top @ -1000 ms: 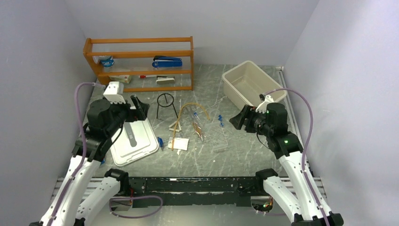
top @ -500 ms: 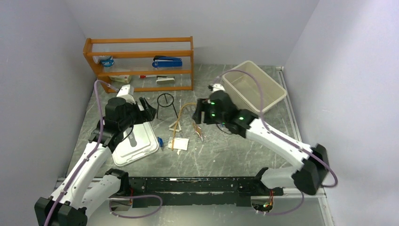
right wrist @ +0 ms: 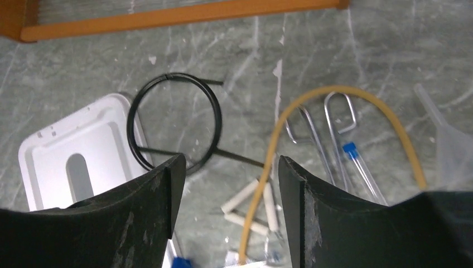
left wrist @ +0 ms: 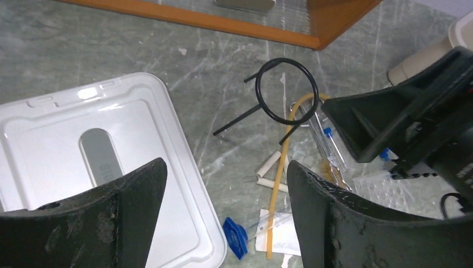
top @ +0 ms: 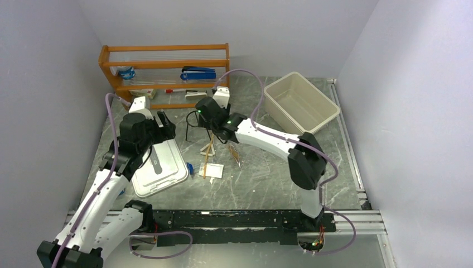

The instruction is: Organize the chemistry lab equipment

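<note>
The black wire tripod ring (left wrist: 261,100) (right wrist: 131,123) stands in front of the orange shelf. Near it lie the amber rubber tubing (right wrist: 357,92) (left wrist: 278,184), the white triangle (right wrist: 240,202) (left wrist: 270,164), the metal tongs (right wrist: 340,96), a blue-capped clear tube (right wrist: 350,148) and a white paper packet (top: 215,170) (left wrist: 279,241). A corner of the clear rack (left wrist: 379,187) shows. My right gripper (top: 204,109) (right wrist: 230,167) hangs open above the ring and triangle, holding nothing. Over the white lid's right edge, my left gripper (top: 166,124) (left wrist: 223,184) is open and empty too.
A white plastic lid (top: 159,167) (left wrist: 56,145) lies at the left. The orange shelf (top: 167,75) with a blue stapler stands at the back, a beige bin (top: 301,100) at the back right. A blue cap (left wrist: 235,237) lies beside the lid. The two grippers are close together.
My right arm has swung left from beside the beige bin, across the table, to above the tripod ring. The left gripper moved slightly down. Both stay open.
</note>
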Controlling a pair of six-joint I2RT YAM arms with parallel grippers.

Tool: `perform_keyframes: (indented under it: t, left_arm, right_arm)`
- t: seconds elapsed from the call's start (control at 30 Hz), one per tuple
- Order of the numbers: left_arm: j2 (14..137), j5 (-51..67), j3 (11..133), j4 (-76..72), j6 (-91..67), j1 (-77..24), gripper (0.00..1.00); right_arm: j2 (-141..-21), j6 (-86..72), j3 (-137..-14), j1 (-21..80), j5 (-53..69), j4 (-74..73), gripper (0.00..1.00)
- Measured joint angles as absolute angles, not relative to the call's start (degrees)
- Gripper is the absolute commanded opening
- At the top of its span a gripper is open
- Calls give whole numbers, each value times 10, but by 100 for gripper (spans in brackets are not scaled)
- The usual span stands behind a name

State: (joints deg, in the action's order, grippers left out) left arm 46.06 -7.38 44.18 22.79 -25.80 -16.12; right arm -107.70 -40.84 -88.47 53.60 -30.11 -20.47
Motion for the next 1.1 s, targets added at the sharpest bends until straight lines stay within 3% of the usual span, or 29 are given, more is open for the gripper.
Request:
perform_keyframes:
  t: [0.3, 0.97, 1.1]
  left_arm:
    - [496, -109, 470, 240, -229, -161, 80]
    - [458, -159, 470, 258, -229, -161, 80]
    - [452, -159, 470, 258, -229, -161, 80]
  right_arm:
    - [-1203, -410, -1023, 540, -341, -239, 49]
    - [-1255, -420, -1072, 546, -352, -273, 2]
    - [-1254, -420, -1072, 550, -360, -271, 0]
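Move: The black tripod's ring has its middle about 7 cm to the right hand's left, 3 cm ahead and 5 cm below, its right rim being nearer. On the table, about 16 cm below the hand, the clay triangle lies 3 cm back and 3 cm left, the yellow tubing's bend 6 cm ahead and 3 cm right, and the white lid 8 cm back and 21 cm left. From the left hand, the ring is 10 cm ahead, 8 cm right and 10 cm below. Bring the right gripper left and forward towards the tripod ring, then sink about 4 cm so the open fingers straddle its right rim; ease the last centimetre left while closing, and pinch the rim between the pads. Meanwhile draw the left gripper about 3 cm left, away from the ring, rising slightly, its fingers kept open. ##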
